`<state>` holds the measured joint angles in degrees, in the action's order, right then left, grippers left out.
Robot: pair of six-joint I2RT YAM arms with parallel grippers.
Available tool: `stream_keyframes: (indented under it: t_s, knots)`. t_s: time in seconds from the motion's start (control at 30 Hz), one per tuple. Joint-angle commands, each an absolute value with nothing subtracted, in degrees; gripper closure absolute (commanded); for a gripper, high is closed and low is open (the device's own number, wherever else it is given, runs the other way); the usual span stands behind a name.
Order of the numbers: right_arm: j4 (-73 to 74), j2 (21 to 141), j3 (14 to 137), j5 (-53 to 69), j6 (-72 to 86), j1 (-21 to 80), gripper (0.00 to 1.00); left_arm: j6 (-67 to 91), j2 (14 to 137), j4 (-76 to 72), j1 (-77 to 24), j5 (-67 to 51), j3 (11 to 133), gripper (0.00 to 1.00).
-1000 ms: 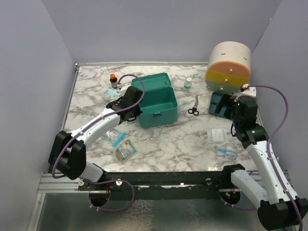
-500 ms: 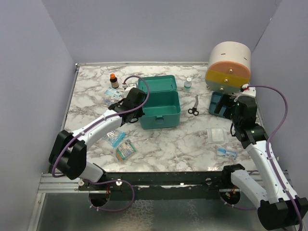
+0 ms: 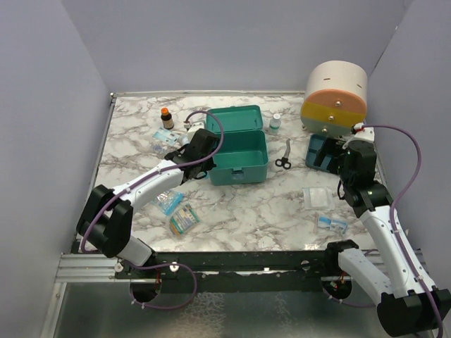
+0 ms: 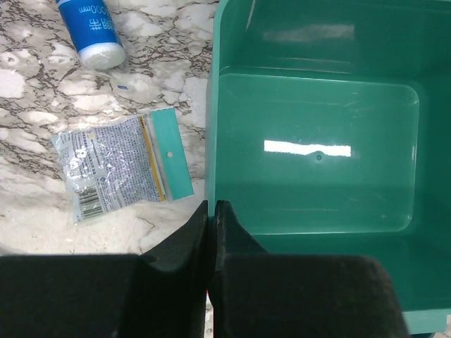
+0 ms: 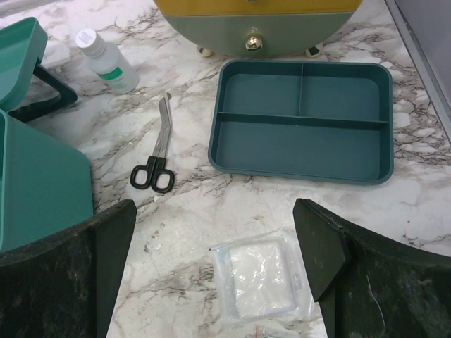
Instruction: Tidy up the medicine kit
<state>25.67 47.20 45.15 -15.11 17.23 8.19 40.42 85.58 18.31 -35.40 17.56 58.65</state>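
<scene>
The medicine kit (image 3: 239, 149) is a teal box standing open at the table's middle, its lid tipped back. In the left wrist view its inside (image 4: 317, 155) holds nothing. My left gripper (image 4: 212, 208) is shut on the kit's left wall, and the top view shows it (image 3: 203, 151) at the box's left side. My right gripper (image 5: 215, 211) hangs open above the table on the right (image 3: 343, 163), nothing between its fingers. Below it lies a clear gauze packet (image 5: 264, 278).
A flat teal tray (image 5: 303, 151), black-handled scissors (image 5: 156, 158) and a clear bottle (image 5: 106, 60) lie right of the kit, before the round drawer unit (image 3: 337, 98). Left of the kit are a blue bottle (image 4: 91, 28), a plastic packet (image 4: 120, 169), a brown bottle (image 3: 166, 117) and more packets (image 3: 184, 220).
My left gripper has dragged the kit to the right and turned it squarer to the table. The right arm has not moved.
</scene>
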Motion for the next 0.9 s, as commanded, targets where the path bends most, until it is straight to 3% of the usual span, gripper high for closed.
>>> stream_keyframes:
  t_s: [0.0, 0.4, 0.63, 0.87]
  knots:
    - [23.3, 47.0, 44.8, -14.4, 16.2, 8.4, 0.04, 40.6, 86.3, 18.3, -35.9, 17.8, 58.6, 1.0]
    - [22.3, 46.8, 43.3, -14.2, 17.1, 8.4, 0.04, 35.1, 85.3, 19.6, -35.8, 16.7, 58.0, 1.0]
    - [23.0, 45.7, 42.4, -14.2, 17.5, 8.4, 0.04, 34.3, 85.4, 19.5, -35.8, 15.5, 58.2, 0.63]
    - [23.1, 45.2, 41.9, -14.4, 17.7, 8.4, 0.04, 33.3, 84.8, 19.4, -35.8, 15.5, 58.8, 0.49]
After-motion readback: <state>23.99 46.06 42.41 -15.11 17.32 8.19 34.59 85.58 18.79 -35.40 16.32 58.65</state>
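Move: The left fingers are already shut on the left rim of the green box, towards its near end, so the box's middle lies some 9 cm to the right, 3 cm ahead and 5 cm below. About 10 cm lower on the table, the small teal-topped bag lies roughly 6 cm left and level; the blue-white bottle is about 8 cm left and 8 cm ahead. From the idle right hand the green box is about 31 cm left, 6 cm ahead and 14 cm below. Keep the left gripper on the green box's left rim, roll it about 5 degrees clockwise with the rim still pinched to square the box, then open the fingers to roughly half. Stay in place as they open, one finger outside the wall and the other inside. ##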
